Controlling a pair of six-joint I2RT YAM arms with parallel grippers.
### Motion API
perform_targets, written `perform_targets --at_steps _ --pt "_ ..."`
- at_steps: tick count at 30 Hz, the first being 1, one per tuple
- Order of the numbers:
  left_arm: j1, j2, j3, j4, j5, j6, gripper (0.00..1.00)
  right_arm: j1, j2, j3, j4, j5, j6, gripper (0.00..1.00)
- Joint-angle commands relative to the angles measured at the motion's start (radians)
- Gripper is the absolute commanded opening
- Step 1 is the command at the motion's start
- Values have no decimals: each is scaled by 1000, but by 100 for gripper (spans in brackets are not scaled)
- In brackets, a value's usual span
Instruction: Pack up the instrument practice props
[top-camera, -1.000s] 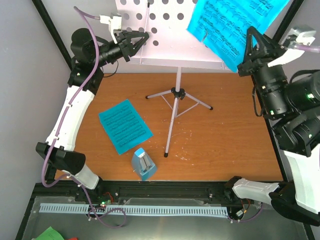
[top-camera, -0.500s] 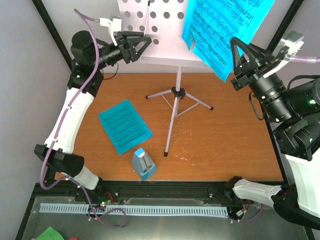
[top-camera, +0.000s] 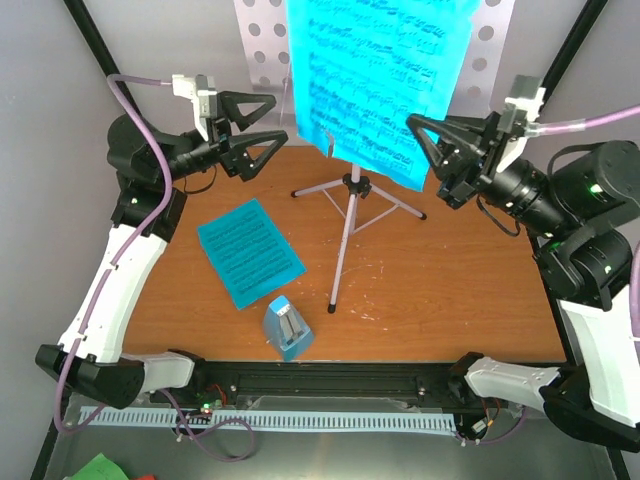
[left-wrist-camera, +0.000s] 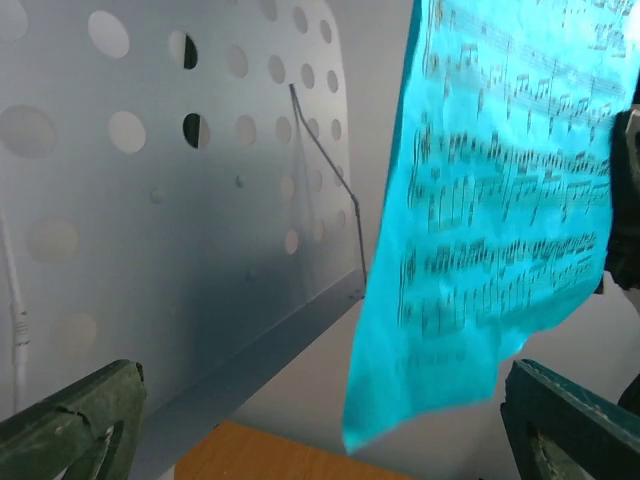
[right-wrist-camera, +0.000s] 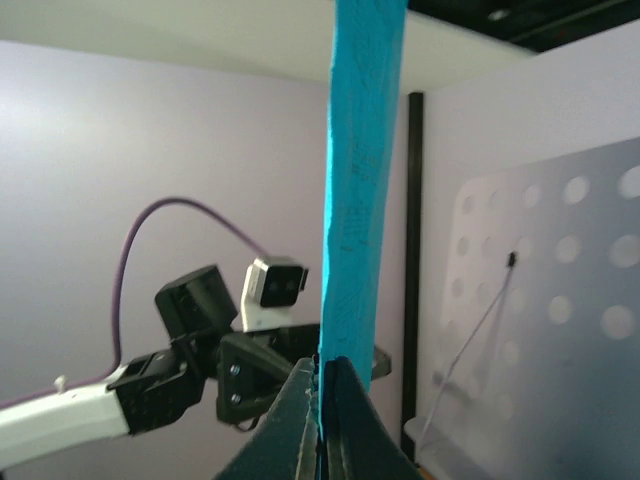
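Note:
My right gripper (top-camera: 418, 135) is shut on the right edge of a bright-blue sheet-music page (top-camera: 375, 75), which hangs in the air in front of the grey stand's perforated desk (top-camera: 258, 40). The right wrist view shows that page (right-wrist-camera: 362, 150) edge-on, pinched between the jaws (right-wrist-camera: 325, 378). My left gripper (top-camera: 280, 120) stands open and empty, left of the desk and apart from it. Its wrist view faces the desk (left-wrist-camera: 150, 220) and the hanging page (left-wrist-camera: 500, 220). The stand's tripod (top-camera: 352, 190) rests on the table. A second blue page (top-camera: 250, 252) lies flat, with the light-blue metronome (top-camera: 288, 328) standing near the front.
A brown tabletop (top-camera: 450, 280) is framed by black posts (top-camera: 100, 55) and pale walls. A pale blue slotted rail (top-camera: 270, 420) runs along the near edge, with a green scrap (top-camera: 100, 468) at the bottom left. Purple cables loop off both arms.
My left gripper has opened, let go of the desk's thin left page-holder arm and drawn back to the left. My right gripper has swung the held page leftward across the desk's front.

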Motion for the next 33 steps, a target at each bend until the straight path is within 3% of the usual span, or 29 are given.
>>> perform_targets --at_steps 1,6,15,26,33 --pt "-4 -4 10 94 59 -47 98 -4 17 -5 -57 -155 4 3" --pt "-5 1 6 146 71 -125 93 -4 19 -15 -89 -214 -1 3" --pt "-5 -28 -32 306 118 -248 52 -4 5 -59 -106 -199 -3 3" --pt "-5 -45 -69 393 142 -310 28 -4 12 -71 -120 -198 1 3" --pt "-5 -48 -81 401 154 -320 2 -4 22 -72 -141 -168 -4 3"
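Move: Between the left hand's open fingertips and the right hand hangs the blue music sheet; its near edge is about 3 cm to the left hand's right, 2 cm back and 1 cm higher. The stand's perforated desk is roughly 12 cm ahead of the left hand and 16 cm to its right, a little higher. The right hand still pinches the sheet's other edge; from it the left gripper is some 19 cm to the left, level fore and aft, about 7 cm below. Drawing back about 5 cm from the stand's desk and rising 2 cm, the left hand turns some 10 degrees clockwise and closes its wide-open fingers, pinching the sheet's free left edge. Keeping its own pinch on the right edge, the right hand sinks 6 cm and carries the sheet 3 to 4 cm left towards the left gripper, turning about 10 degrees counter-clockwise and dipping, then eases to a stop. ##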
